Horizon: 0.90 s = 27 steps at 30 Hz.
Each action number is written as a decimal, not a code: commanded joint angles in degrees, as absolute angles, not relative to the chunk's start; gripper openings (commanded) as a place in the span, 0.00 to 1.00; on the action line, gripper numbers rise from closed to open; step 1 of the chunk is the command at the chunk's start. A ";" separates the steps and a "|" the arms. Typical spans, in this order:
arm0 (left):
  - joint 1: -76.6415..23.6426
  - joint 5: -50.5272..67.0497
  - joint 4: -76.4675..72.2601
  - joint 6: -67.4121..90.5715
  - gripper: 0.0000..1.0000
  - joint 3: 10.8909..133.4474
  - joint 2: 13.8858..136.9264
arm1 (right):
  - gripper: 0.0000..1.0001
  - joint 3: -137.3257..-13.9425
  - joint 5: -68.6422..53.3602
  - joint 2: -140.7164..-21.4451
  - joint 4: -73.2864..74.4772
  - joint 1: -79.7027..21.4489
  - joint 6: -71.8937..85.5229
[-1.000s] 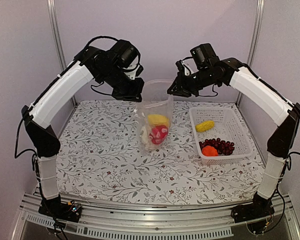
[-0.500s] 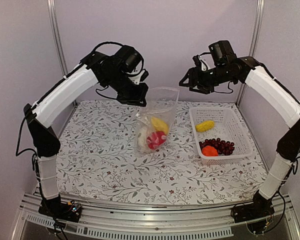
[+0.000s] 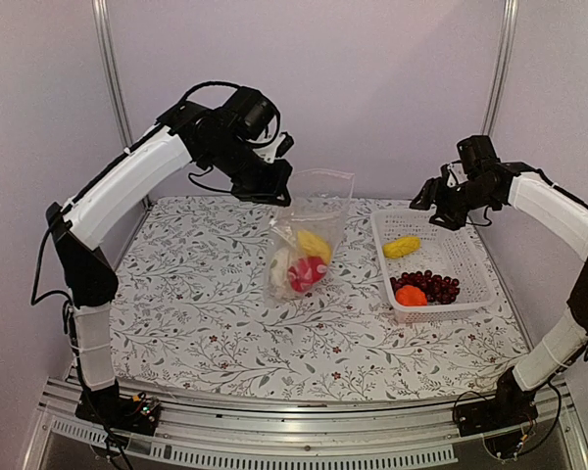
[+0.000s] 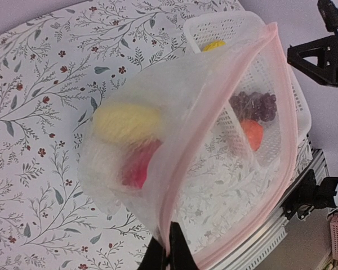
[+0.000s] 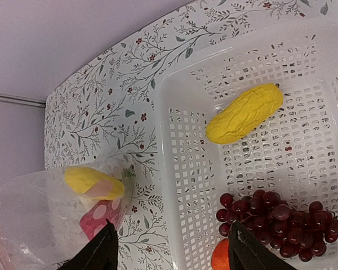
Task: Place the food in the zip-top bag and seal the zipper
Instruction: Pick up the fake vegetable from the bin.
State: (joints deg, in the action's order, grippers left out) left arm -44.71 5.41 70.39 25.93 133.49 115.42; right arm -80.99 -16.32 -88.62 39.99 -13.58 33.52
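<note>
The clear zip-top bag (image 3: 309, 235) hangs from its top left corner, with my left gripper (image 3: 279, 194) shut on its mouth edge. In the left wrist view the closed fingertips (image 4: 169, 253) pinch the pink zipper (image 4: 168, 219), and the mouth gapes. Inside lie a yellow piece (image 3: 312, 243), a red one (image 3: 304, 274) and a cream-white one (image 3: 280, 266). My right gripper (image 3: 433, 201) hovers open and empty over the basket's left end. Below it lie the long yellow piece (image 5: 245, 113), the grape bunch (image 5: 276, 222) and the orange ball (image 5: 221, 257).
The white mesh basket (image 3: 470, 245) stands on the right half of the floral tablecloth (image 3: 196, 304), right of the bag. Metal frame posts rise at the back corners.
My right gripper has opened, let go of the bag's right mouth edge, and swung right and down over the basket. The bag now hangs from the left gripper alone, shifted slightly right.
</note>
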 commanded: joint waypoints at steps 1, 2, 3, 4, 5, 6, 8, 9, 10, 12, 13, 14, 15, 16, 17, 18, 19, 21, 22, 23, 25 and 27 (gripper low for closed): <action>-44.03 6.76 69.13 24.82 0.00 132.80 115.24 | 0.66 -77.36 -16.04 -89.56 34.91 -11.54 37.47; -44.03 6.77 69.16 24.81 0.00 132.74 115.14 | 0.66 -76.44 -16.30 -90.00 33.83 -11.21 38.17; -44.03 6.77 69.10 24.70 0.00 132.72 115.07 | 0.66 -75.86 -16.17 -90.63 32.90 -10.97 39.18; -44.03 6.77 69.04 24.61 0.00 132.72 115.04 | 0.66 -75.63 -15.98 -91.66 32.20 -10.81 39.63; -44.06 6.77 68.98 24.35 0.00 132.57 114.85 | 0.66 -75.71 -15.83 -92.39 31.58 -10.73 40.07; -44.05 6.77 68.87 24.22 0.00 132.38 114.77 | 0.66 -76.11 -15.58 -93.43 31.14 -10.67 40.27; -43.97 6.77 68.74 24.14 0.00 131.81 114.49 | 0.66 -77.28 -15.05 -95.99 30.67 -10.60 40.57; -43.96 6.77 68.73 24.11 0.00 131.59 114.37 | 0.66 -77.91 -14.91 -96.95 30.52 -10.53 40.73; -43.95 6.81 68.70 24.11 0.00 131.43 114.36 | 0.66 -78.68 -14.74 -98.21 30.34 -10.48 40.90; -43.95 7.03 68.74 24.08 0.00 131.11 114.20 | 0.66 -80.09 -13.84 -100.65 30.15 -10.49 40.96; -43.95 7.06 68.73 23.98 0.00 130.99 114.13 | 0.66 -80.70 -13.22 -101.77 30.15 -10.40 40.82; -43.89 7.09 68.73 23.95 0.00 130.92 114.12 | 0.66 -81.25 -12.89 -102.63 30.15 -10.26 40.79; -43.86 7.12 68.69 23.90 0.00 130.88 114.06 | 0.66 -82.00 -12.84 -104.09 30.11 -10.16 40.85; -43.86 7.12 68.73 23.83 0.00 130.87 114.00 | 0.66 -82.55 -12.76 -104.97 30.14 -10.02 40.93; -43.86 7.08 68.73 23.68 0.00 130.87 113.87 | 0.66 -82.95 -12.75 -106.14 30.10 -9.83 41.16; -43.79 7.06 68.73 23.71 0.00 130.87 113.85 | 0.66 -83.31 -12.90 -107.52 30.08 -9.69 41.49; -43.77 7.07 68.73 23.73 0.00 130.89 113.82 | 0.66 -83.64 -12.99 -108.29 30.06 -9.56 42.05; -43.81 7.12 68.71 23.79 0.00 130.83 113.58 | 0.66 -84.20 -13.59 -110.06 30.07 -9.33 43.75; -43.78 7.12 68.73 23.87 0.00 130.79 113.54 | 0.66 -84.46 -13.75 -111.28 29.99 -9.25 44.61; -43.77 7.13 68.81 23.91 0.00 130.58 113.35 | 0.66 -84.77 -14.01 -112.06 29.95 -9.10 45.30; -43.77 6.84 68.80 24.09 0.00 130.27 113.13 | 0.66 -85.42 -14.01 -113.97 29.77 -9.10 46.75; -43.73 6.63 68.75 24.30 0.00 130.09 112.84 | 0.66 -86.06 -13.33 -115.91 29.64 -9.05 47.61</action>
State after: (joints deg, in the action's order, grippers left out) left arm -44.45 6.87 69.21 24.62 131.15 115.13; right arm -83.99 -14.06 -112.18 30.22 -9.39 44.29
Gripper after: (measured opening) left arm 0.005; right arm 0.658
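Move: The yellow vegetable lies in the bin about 11 cm ahead of the right hand, 2 cm to its right and some 19 cm below. The bunch of grapes is level with this hand front to back and 7 cm to its right, and the orange vegetable about 2 cm back and 2 cm right, both roughly 20 cm down. From the left hand the yellow vegetable is about 15 cm ahead, 28 cm right and 25 cm lower. The right hand sinks about 14 cm into the bin towards the yellow vegetable, first mostly down with a little drift to its right, then forward as well for some 7 cm in all, leaving the grapes and the orange vegetable behind. On the way its fingers tip further downward and turn clockwise, roughly 15 degrees each, staying open at the same width and ending just short of and above the yellow vegetable, while the left hand keeps the bag's rim pinched nearly in place. ##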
